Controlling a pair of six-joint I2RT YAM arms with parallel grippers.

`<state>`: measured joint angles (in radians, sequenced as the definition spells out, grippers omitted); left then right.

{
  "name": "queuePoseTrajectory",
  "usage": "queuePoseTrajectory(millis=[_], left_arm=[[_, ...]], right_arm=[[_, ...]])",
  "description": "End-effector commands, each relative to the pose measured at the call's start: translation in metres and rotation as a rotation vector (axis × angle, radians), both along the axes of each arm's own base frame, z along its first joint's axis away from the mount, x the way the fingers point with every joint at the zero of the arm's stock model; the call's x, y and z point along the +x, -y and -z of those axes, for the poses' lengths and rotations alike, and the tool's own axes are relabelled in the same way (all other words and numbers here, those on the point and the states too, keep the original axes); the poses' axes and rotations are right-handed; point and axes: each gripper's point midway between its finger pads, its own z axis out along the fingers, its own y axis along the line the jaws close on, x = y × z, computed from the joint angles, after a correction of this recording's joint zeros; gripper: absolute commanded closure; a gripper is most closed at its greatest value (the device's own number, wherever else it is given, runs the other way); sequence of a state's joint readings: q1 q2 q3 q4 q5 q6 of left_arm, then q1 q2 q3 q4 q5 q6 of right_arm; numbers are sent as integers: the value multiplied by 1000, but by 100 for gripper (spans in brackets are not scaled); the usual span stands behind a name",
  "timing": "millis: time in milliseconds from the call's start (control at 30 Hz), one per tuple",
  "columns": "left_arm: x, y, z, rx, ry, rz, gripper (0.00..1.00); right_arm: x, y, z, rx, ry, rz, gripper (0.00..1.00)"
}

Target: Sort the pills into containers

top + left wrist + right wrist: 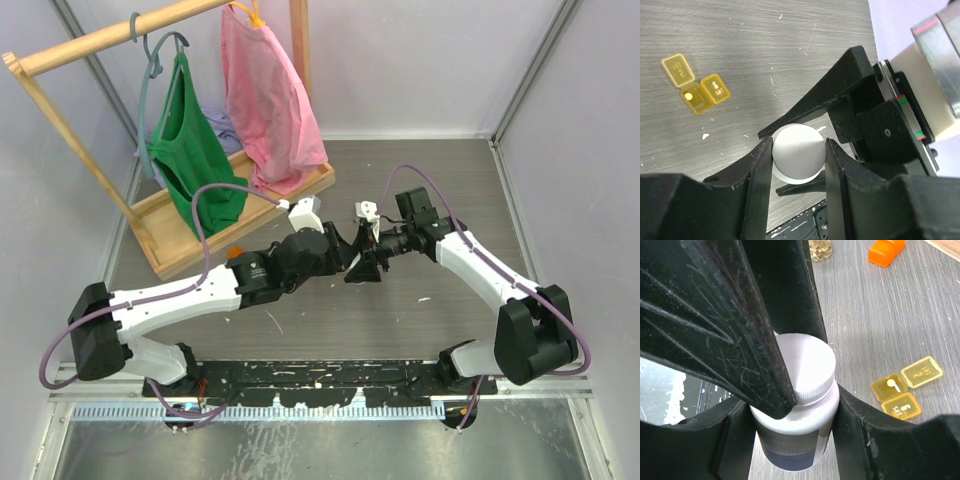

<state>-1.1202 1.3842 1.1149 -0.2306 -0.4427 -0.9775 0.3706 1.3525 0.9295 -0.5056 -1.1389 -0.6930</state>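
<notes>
A white pill bottle hangs above the table between the two arms, with my right gripper shut around its body. My left gripper has come at the bottle from its top end. Its two fingers press against both sides of the white ribbed cap. The containers are a small yellow two-cell pill box lying on the grey table, also in the right wrist view. One cell stands open, lid folded back, with one pale pill inside. The other cell is closed.
An orange piece and a small clear vial of yellowish pills lie further off on the table. A wooden clothes rack with a green garment and a pink one stands at the back left.
</notes>
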Motion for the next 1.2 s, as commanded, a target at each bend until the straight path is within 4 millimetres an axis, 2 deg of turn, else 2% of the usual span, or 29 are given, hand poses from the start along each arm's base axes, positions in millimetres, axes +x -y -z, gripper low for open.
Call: queuePoseTrajectory(millis=[0, 100, 133, 233, 367, 467, 533, 567, 600, 667, 800, 900, 1000, 1167], left_arm=[[-11, 3, -24, -56, 127, 134, 95], [-27, 5, -42, -155, 250, 299, 100], [-35, 4, -37, -186, 289, 364, 100], [-55, 2, -45, -251, 443, 529, 100], [-64, -4, -33, -193, 481, 664, 99], [-61, -11, -27, -197, 451, 707, 98], [-53, -16, -27, -202, 447, 663, 90], [-48, -18, -27, -203, 451, 635, 84], [-42, -21, -28, -197, 457, 592, 75], [-29, -30, -29, -173, 454, 496, 66], [-5, -63, -34, -154, 445, 262, 30], [-6, -82, -46, -237, 483, 174, 3], [-12, -93, -60, -299, 505, 144, 2], [-27, -93, -74, -356, 480, 191, 2]], right_arm=[[-8, -11, -34, 118, -31, -75, 99], [-18, -14, -43, 174, -103, -123, 99], [-22, -15, -46, 199, -132, -144, 99], [-34, -19, -54, 252, -217, -202, 99], [-47, -21, -59, 285, -275, -275, 99], [-50, -21, -62, 296, -288, -298, 99], [-49, -21, -61, 293, -280, -291, 99], [-49, -21, -60, 290, -274, -286, 99], [-48, -21, -59, 288, -266, -279, 99], [-47, -22, -58, 282, -246, -266, 99], [-42, -22, -52, 266, -191, -229, 99], [-39, -22, -48, 253, -158, -203, 99], [-36, -22, -44, 237, -135, -188, 99], [-28, -18, -32, 150, -39, -166, 99]])
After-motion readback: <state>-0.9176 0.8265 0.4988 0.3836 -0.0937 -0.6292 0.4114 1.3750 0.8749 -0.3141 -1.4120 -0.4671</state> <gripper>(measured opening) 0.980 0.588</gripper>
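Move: The left fingers already close round the white pill bottle's cap, right at their pads; from the right hand, which grips the bottle's body, that cap sits about 3 cm up, 2 cm left and 1 cm back. The open yellow pill box lies on the table roughly 8 cm ahead of the left hand, 4 cm to its left and 10 cm lower. The orange container is about 8 cm ahead, 22 cm left and 11 cm below. With its pads still pinching the cap and the right hand still clamping the bottle's body, the left hand twists clockwise by some 30 degrees while its fingers tip upward, both hands drifting back and up together by 3 to 4 cm and the right one counter-turning its wrist a little. The left fingers then open wide, let go of the cap and draw off about 7 cm to the left, while the right hand keeps its grip and sinks about a centimetre at the end. ##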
